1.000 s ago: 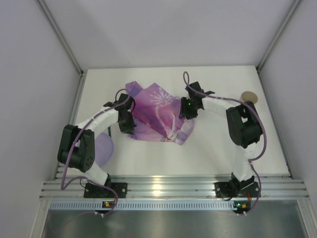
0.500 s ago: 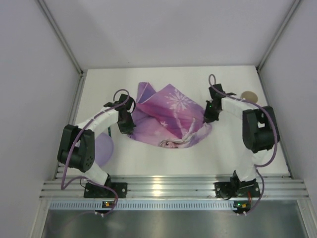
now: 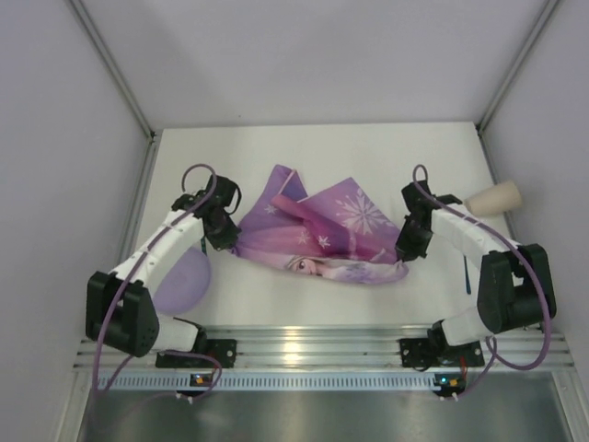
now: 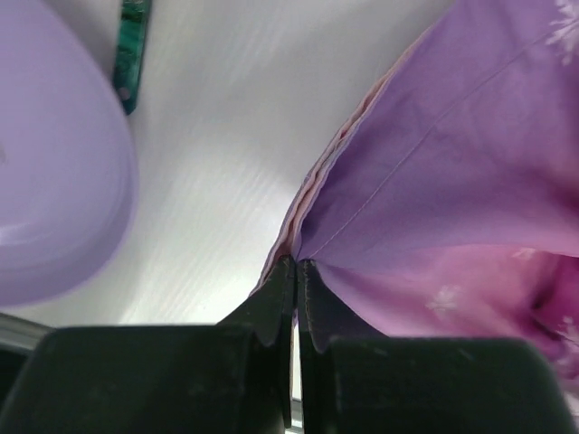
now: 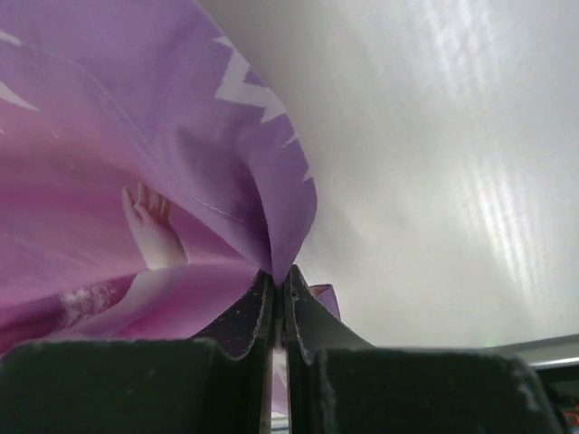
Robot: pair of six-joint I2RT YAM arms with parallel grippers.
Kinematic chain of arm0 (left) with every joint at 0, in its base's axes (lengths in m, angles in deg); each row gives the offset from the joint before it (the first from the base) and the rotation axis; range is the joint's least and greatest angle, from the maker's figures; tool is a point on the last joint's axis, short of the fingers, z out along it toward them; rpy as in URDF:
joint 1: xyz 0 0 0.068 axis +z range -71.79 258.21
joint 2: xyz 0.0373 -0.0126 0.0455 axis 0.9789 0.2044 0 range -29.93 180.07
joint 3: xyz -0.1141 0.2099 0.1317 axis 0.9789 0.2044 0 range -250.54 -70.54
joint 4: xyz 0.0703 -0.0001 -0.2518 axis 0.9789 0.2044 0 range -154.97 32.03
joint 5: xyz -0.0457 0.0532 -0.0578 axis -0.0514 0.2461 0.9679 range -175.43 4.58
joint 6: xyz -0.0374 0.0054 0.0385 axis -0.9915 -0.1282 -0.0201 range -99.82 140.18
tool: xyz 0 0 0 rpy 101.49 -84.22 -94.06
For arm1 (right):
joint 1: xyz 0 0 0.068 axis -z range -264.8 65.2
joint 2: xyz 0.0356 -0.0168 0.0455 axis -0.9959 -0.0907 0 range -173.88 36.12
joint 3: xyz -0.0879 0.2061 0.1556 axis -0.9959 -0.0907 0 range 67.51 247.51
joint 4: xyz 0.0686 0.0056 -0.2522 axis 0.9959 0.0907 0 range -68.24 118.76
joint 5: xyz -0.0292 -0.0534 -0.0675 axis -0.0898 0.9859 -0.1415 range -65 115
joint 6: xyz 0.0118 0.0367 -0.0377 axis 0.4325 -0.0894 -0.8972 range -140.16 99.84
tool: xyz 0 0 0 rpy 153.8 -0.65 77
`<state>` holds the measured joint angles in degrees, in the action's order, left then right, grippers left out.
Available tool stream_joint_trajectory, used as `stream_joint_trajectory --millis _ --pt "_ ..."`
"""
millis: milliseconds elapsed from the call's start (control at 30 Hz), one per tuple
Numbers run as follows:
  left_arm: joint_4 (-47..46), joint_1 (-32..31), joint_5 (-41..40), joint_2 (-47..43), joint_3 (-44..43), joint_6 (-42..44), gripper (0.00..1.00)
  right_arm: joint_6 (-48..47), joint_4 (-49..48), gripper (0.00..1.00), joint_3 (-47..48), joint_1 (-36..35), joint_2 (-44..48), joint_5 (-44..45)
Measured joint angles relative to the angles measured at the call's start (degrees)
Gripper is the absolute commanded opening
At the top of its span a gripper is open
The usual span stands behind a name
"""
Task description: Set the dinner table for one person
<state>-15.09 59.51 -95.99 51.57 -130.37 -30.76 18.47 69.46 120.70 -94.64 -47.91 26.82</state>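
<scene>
A purple-pink cartoon-princess placemat [image 3: 317, 238] hangs crumpled and folded between my two grippers over the middle of the white dinner table [image 3: 304, 147]. My left gripper [image 3: 230, 241] is shut on the placemat's left corner [image 4: 312, 226]. My right gripper [image 3: 405, 253] is shut on its right corner [image 5: 280, 212]. In both wrist views the jaws pinch a fold of the cloth at their tips.
A lilac plate [image 3: 182, 282] lies at the left by my left arm; it also fills the left of the left wrist view [image 4: 54, 163]. A green-handled utensil [image 4: 131, 50] lies beside it. A beige cup [image 3: 493, 198] lies on its side at the right edge. An aluminium rail [image 3: 313, 348] runs along the near edge.
My right gripper shut on the placemat's corner and pulled it right and toward the near edge. My left gripper rose a little with its corner. The placemat spread wider. The beige cup now lies on its side.
</scene>
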Motion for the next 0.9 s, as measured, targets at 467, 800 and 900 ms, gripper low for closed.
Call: stream_joint_trajectory --millis 467,800,900 --pt "8.2 -4.2 9.5 -3.9 4.6 -2.7 0.91 1.2 8.7 1.0 1.0 -12.3 0.8 5.6" --pt "-0.2 -2.5 3.3 7.3 -14.1 9.8 0.91 -5.8 7.7 1.0 22.2 -11.9 -6.4 7.6" --pt "-4.6 -1.3 3.0 17.6 -21.0 14.7 0.9 -8.9 4.4 1.0 30.1 -11.4 -13.9 5.4"
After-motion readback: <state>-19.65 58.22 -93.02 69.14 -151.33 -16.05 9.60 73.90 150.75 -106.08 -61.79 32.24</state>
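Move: The bare table where the cloth's near edge is to go is about 4 cm behind the left hand and 5 cm below it. The plate is some 10 cm left and 7 back, the fork 5 left and 4 ahead. From the right hand that table spot is 4 cm back, 3 left and 3 below; the knife is about 13 right and 3 back, the tipped cup some 19 right and 12 ahead. Both hands draw the cloth's near edge back about 3 cm, let go, then reach forward some 15 cm. ##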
